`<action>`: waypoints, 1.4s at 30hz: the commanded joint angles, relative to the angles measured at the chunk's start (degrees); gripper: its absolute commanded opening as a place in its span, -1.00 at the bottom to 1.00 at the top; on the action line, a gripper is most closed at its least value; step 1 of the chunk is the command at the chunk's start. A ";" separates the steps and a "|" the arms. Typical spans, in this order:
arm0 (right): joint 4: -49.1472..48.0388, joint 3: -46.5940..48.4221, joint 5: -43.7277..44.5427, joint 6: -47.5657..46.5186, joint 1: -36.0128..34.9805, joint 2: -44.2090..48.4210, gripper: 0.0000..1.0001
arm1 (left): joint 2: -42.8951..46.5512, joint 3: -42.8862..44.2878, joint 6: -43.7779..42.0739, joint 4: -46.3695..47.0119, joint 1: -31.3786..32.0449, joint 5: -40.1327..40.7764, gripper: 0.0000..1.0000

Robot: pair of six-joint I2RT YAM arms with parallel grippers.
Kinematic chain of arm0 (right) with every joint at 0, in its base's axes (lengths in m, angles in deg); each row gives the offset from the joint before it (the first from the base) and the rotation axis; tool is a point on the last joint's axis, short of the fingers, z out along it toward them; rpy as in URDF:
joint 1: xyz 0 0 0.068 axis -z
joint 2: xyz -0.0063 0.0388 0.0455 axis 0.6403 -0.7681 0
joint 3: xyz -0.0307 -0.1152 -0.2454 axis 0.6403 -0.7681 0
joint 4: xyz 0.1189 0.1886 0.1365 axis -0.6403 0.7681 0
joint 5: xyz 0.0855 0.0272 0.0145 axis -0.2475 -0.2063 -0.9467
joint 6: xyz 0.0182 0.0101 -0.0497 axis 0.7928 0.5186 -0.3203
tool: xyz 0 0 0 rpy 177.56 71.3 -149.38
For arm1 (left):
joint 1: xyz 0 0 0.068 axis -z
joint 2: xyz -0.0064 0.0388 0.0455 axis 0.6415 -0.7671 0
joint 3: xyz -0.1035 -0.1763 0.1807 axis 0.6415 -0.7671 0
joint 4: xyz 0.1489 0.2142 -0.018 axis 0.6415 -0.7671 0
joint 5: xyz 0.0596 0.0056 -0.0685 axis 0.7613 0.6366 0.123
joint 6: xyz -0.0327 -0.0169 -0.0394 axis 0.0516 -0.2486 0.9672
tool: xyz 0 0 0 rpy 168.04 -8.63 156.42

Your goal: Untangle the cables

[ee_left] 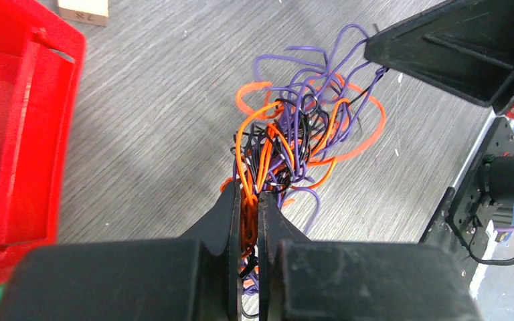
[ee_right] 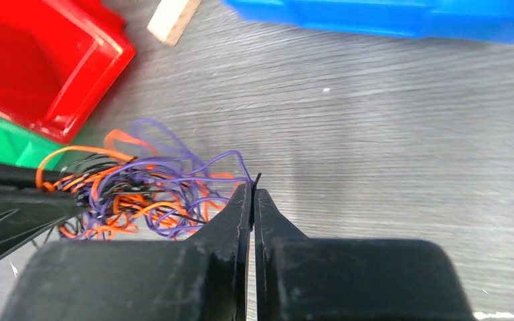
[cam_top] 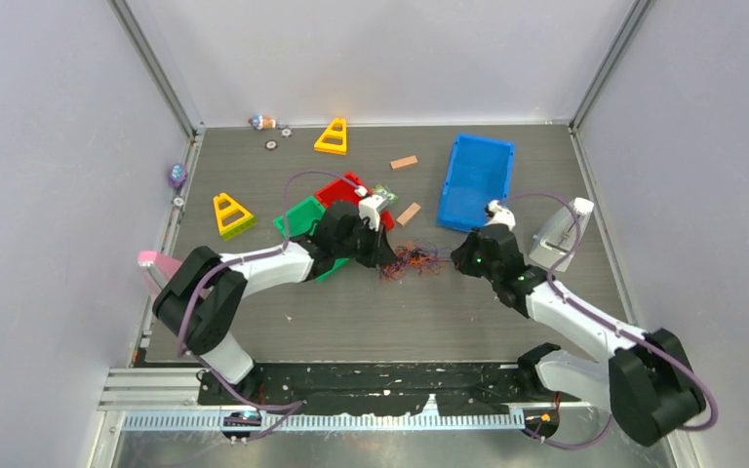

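The cables (cam_top: 412, 261) hang in one tangled clump of thin orange, purple and black wires above the grey table, between my two grippers. My left gripper (cam_top: 387, 255) holds the clump's left side. In the left wrist view it (ee_left: 249, 194) is shut on a bundle of mostly orange cables (ee_left: 294, 134). My right gripper (cam_top: 453, 261) is at the clump's right edge. In the right wrist view it (ee_right: 252, 190) is shut, with a thin dark wire end pinched at its tips, and the cables (ee_right: 140, 187) spread to its left. The clump is held up off the table.
A red bin (cam_top: 346, 190) and a green bin (cam_top: 300, 216) sit just behind my left arm. A blue bin (cam_top: 478, 180) stands at the back right, with a white object (cam_top: 561, 234) beside it. Two yellow triangular pieces (cam_top: 232, 214) (cam_top: 333, 136) and two wooden blocks (cam_top: 404, 163) (cam_top: 409, 214) lie further back.
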State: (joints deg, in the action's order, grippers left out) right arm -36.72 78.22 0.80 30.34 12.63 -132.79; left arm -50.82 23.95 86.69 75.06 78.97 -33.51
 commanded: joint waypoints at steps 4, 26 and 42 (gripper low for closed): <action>7.15 -5.96 14.63 5.42 8.23 10.82 -0.90 | 6.28 -5.16 0.42 0.55 -3.44 8.25 -1.00; 3.54 8.11 -6.05 -6.65 -3.87 -1.82 0.67 | 4.70 -3.49 -1.55 1.80 -2.32 1.67 -1.00; -3.46 0.31 -5.31 1.94 2.79 -1.16 0.80 | 3.92 -2.33 -1.77 -0.33 -1.80 2.16 -1.00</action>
State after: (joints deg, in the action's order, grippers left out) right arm -32.22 83.81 -0.34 28.22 11.39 -143.10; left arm -46.38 19.16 85.70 74.47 76.98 -31.08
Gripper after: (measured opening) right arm 0.876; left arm 0.037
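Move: At the middle of the table, the cables stretch between both grippers: the left already grips one end, with the tangle's middle about 5 cm to its right and 3 cm lower, while the right already holds a purple strand, that middle lying some 8 cm to its left. From the left hand, the wooden block is 10 cm ahead and 4 cm right, and the red bin 11 cm ahead and 7 cm left. The blue bin is about 16 cm ahead of the right hand and 4 cm to its right. Pulling the pinched strand some 6 cm right, away from the tangle, the right hand opens wide and lets go, then swings back left about 11 cm, rising, before sinking some 6 cm and easing right with open fingers over the loose purple loop, tipping slightly downward. The left keeps its shut grip and shifts 3 cm left. ##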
